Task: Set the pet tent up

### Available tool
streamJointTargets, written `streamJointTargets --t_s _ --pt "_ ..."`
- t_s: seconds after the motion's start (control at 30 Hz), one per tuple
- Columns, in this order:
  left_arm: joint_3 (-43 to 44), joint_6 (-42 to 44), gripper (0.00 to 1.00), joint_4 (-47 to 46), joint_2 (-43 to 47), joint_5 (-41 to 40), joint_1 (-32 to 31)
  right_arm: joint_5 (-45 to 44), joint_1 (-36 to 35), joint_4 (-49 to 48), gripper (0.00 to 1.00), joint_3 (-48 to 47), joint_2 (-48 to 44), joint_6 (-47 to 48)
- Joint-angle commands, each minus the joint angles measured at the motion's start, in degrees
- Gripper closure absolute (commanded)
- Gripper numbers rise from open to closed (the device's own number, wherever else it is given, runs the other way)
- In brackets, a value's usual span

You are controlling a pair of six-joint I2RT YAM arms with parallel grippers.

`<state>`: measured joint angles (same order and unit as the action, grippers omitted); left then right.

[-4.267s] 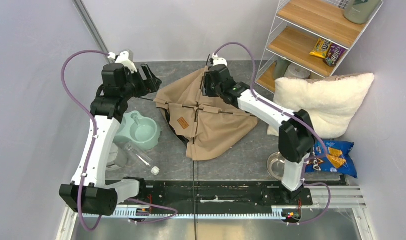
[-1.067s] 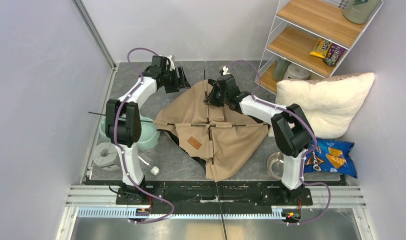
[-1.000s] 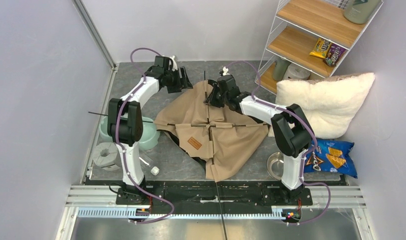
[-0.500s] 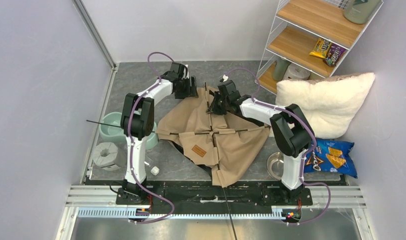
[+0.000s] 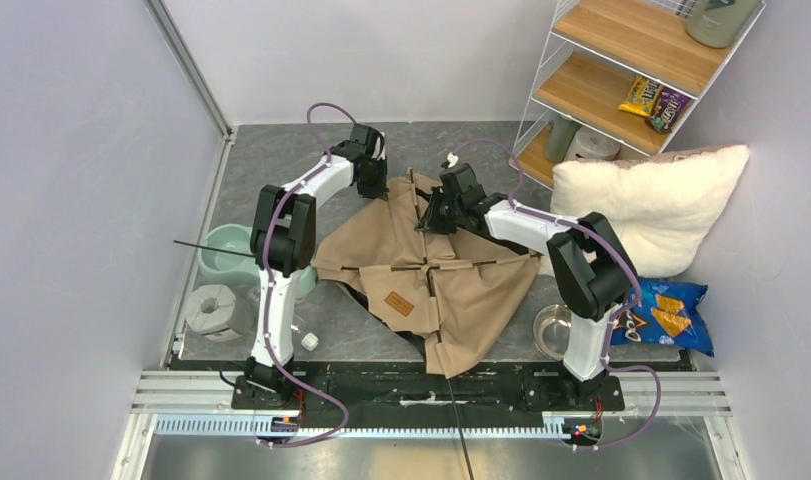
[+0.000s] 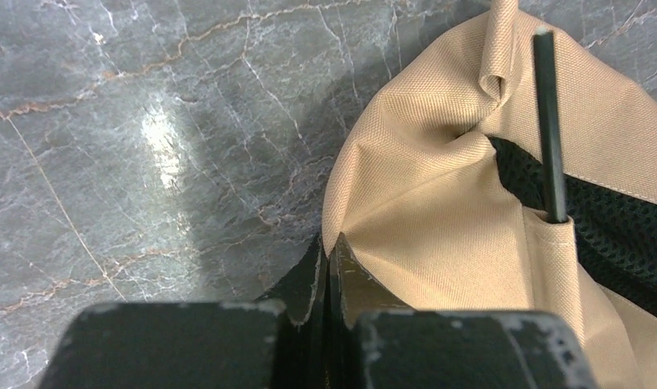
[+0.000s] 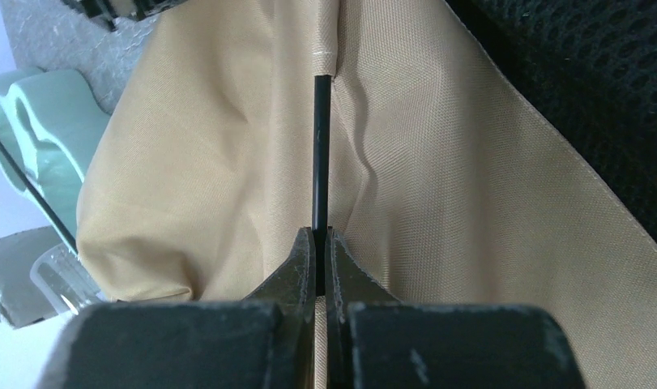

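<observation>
The tan pet tent (image 5: 431, 262) lies collapsed on the grey floor, with crossing black poles and a brown label patch (image 5: 400, 304). My left gripper (image 5: 374, 183) is shut on the tent's far left fabric corner (image 6: 390, 219), at floor level; a black pole end (image 6: 548, 121) sticks out of a sleeve to its right. My right gripper (image 5: 431, 215) is shut on a thin black pole (image 7: 320, 154) that runs up into a fabric sleeve, over the tent's far side. Black mesh (image 7: 576, 89) shows at the upper right of the right wrist view.
A mint pet bowl (image 5: 229, 255) and a thin black rod (image 5: 213, 247) lie left of the tent, with a grey roll (image 5: 213, 308) and a clear bottle nearer. A steel bowl (image 5: 551, 328), chip bag (image 5: 661, 312), white pillow (image 5: 646, 205) and wire shelf (image 5: 631, 70) stand right.
My left arm has swung from the left side to the tent's far left corner and shut on the fabric. The tent has shifted and spread toward the near right. The right gripper stayed on the pole.
</observation>
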<state>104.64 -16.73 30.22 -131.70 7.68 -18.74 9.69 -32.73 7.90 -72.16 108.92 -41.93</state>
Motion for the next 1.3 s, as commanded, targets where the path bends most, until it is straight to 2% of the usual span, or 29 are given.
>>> streamJointTargets --t_s 0.0,0.57,0.8,1.0,1.1,1.27 --pt "2.7 -0.6 0.98 1.2 -2.0 -3.6 0.2 4.3 -0.1 2.5 1.00 2.4 -5.2 2.9" --pt "3.6 -4.4 0.98 1.2 -2.1 -5.6 0.2 8.6 -0.4 8.4 1.00 2.5 -0.8 4.2" --pt "3.5 -4.6 0.98 0.3 -1.8 -2.8 0.2 5.5 -0.4 10.7 1.00 1.6 0.1 3.6" --pt "3.2 -4.9 0.98 -1.1 -1.5 -0.6 0.2 6.3 -0.4 11.4 1.00 -0.4 1.4 3.7" --pt "3.1 -4.8 0.98 -1.1 -1.4 -0.3 0.2 5.3 -0.5 11.4 0.89 -0.7 0.3 4.1" --pt "1.4 -4.7 0.98 -1.9 -0.5 0.8 0.1 0.8 -0.5 12.7 0.62 -3.8 -2.3 5.0"
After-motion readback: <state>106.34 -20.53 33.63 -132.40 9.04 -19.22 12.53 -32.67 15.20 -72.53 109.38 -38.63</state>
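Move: Close by the right hand, which already pinches the tent's lengthwise pole, the mouth of the next sleeve lies about 4 cm back, 1 cm right and 3 cm lower; the pole crossing is 7 cm back, 1 cm right, 5 cm lower. The pole's far end stands some 14 cm ahead and 2 cm left. From the left hand, already shut on the tent edge, that mouth is about 15 cm back and 8 cm right, the far end 3 cm ahead and 5 cm right. Drawing the still-pinched pole back towards the base and the next sleeve, the right hand travels about 2.5 cm, first lifting by 1 cm, then sinking some 3 cm to the sleeve mouth, where its fingers part and let go. The left hand keeps its pinch on the tent edge, giving way only about 1 cm backward. ##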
